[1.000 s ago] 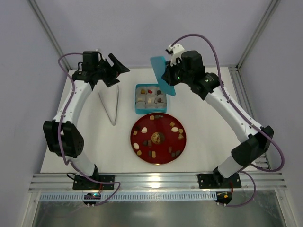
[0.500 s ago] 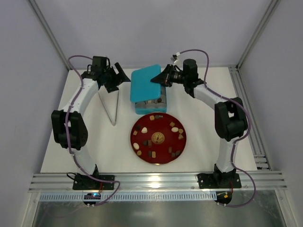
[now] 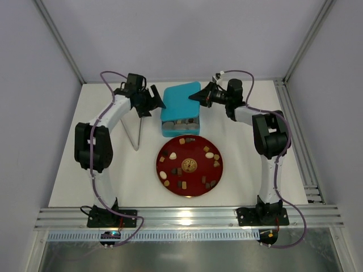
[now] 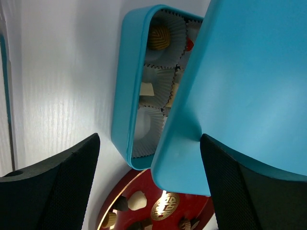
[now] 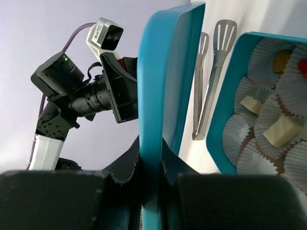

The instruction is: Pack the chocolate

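Several small chocolate (image 3: 210, 154) pieces, brown, tan and cream, lie on the red plate (image 3: 194, 152). More chocolate (image 5: 280, 132) sits in paper cups inside the blue box (image 3: 180, 131). The blue lid (image 3: 180, 99) hangs tilted over the box, covering most of it. My right gripper (image 3: 199, 96) is shut on the lid's right edge (image 5: 160, 96), pinching it between both fingers. My left gripper (image 3: 156, 103) is open at the lid's left side. In the left wrist view the lid's corner (image 4: 192, 158) lies between the wide-spread fingers (image 4: 53, 191), with no contact showing.
Metal tongs (image 3: 131, 127) lie on the white table left of the box, under the left arm. The red plate sits just in front of the box. Aluminium frame rails run along the table's near edge and right side.
The right gripper has swung the lid from upright at the back right down and left over the box. The left arm has moved right, up to the lid's left edge.
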`<state>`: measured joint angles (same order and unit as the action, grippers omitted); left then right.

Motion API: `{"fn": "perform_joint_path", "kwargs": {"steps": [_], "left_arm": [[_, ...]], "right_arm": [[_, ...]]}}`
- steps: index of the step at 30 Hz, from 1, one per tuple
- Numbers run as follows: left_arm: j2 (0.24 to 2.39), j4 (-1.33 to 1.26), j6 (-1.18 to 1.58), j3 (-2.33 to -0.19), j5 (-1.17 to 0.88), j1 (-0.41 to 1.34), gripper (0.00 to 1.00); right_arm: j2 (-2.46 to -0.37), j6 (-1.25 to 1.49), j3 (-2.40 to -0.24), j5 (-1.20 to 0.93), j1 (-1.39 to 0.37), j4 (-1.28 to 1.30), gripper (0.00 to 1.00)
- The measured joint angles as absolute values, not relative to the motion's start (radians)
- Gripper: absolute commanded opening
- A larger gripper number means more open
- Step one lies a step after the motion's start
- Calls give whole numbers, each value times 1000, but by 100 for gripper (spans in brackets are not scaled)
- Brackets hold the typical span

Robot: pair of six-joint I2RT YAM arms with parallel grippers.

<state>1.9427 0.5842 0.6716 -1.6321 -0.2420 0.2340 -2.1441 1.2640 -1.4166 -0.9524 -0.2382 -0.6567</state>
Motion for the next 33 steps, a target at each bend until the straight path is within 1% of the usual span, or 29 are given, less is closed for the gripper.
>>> {"fn": "perform_joint_path", "kwargs": {"steps": [19,26,28,33], "left_arm": [[1985,581,671,-1632,-225,269,82],[1993,580,671,-1632,-218,273,82],[1996,581,670,-1632,-218,274,82],[2001,581,670,-1632,-216,277,82]], "right_arm": [[-2255,1279,-1417,-1013,-227,-695,4],[-2268,1231,-1431,-1024,-227,-636,5],[-2268,1212,-1439,-1026,-227,-616,7],[-2268,1165,-1456,-1028,-227,-565,16]]}}
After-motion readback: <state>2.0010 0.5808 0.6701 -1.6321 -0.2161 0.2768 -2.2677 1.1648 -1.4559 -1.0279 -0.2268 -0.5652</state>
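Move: The blue box stands about 6 cm left, 3 cm back and some 14 cm below the right hand, which still grips the lid by its right edge. The red plate lies roughly 22 cm back and 3 cm left of that hand, 17 cm down. From the open left hand the box's middle is about 10 cm right, 1 cm back and 9 cm lower; the tongs lie 9 cm left and 4 cm back. The right hand lowers the pinched lid about 6 cm towards the box; the open left hand sinks 3 cm alongside. ##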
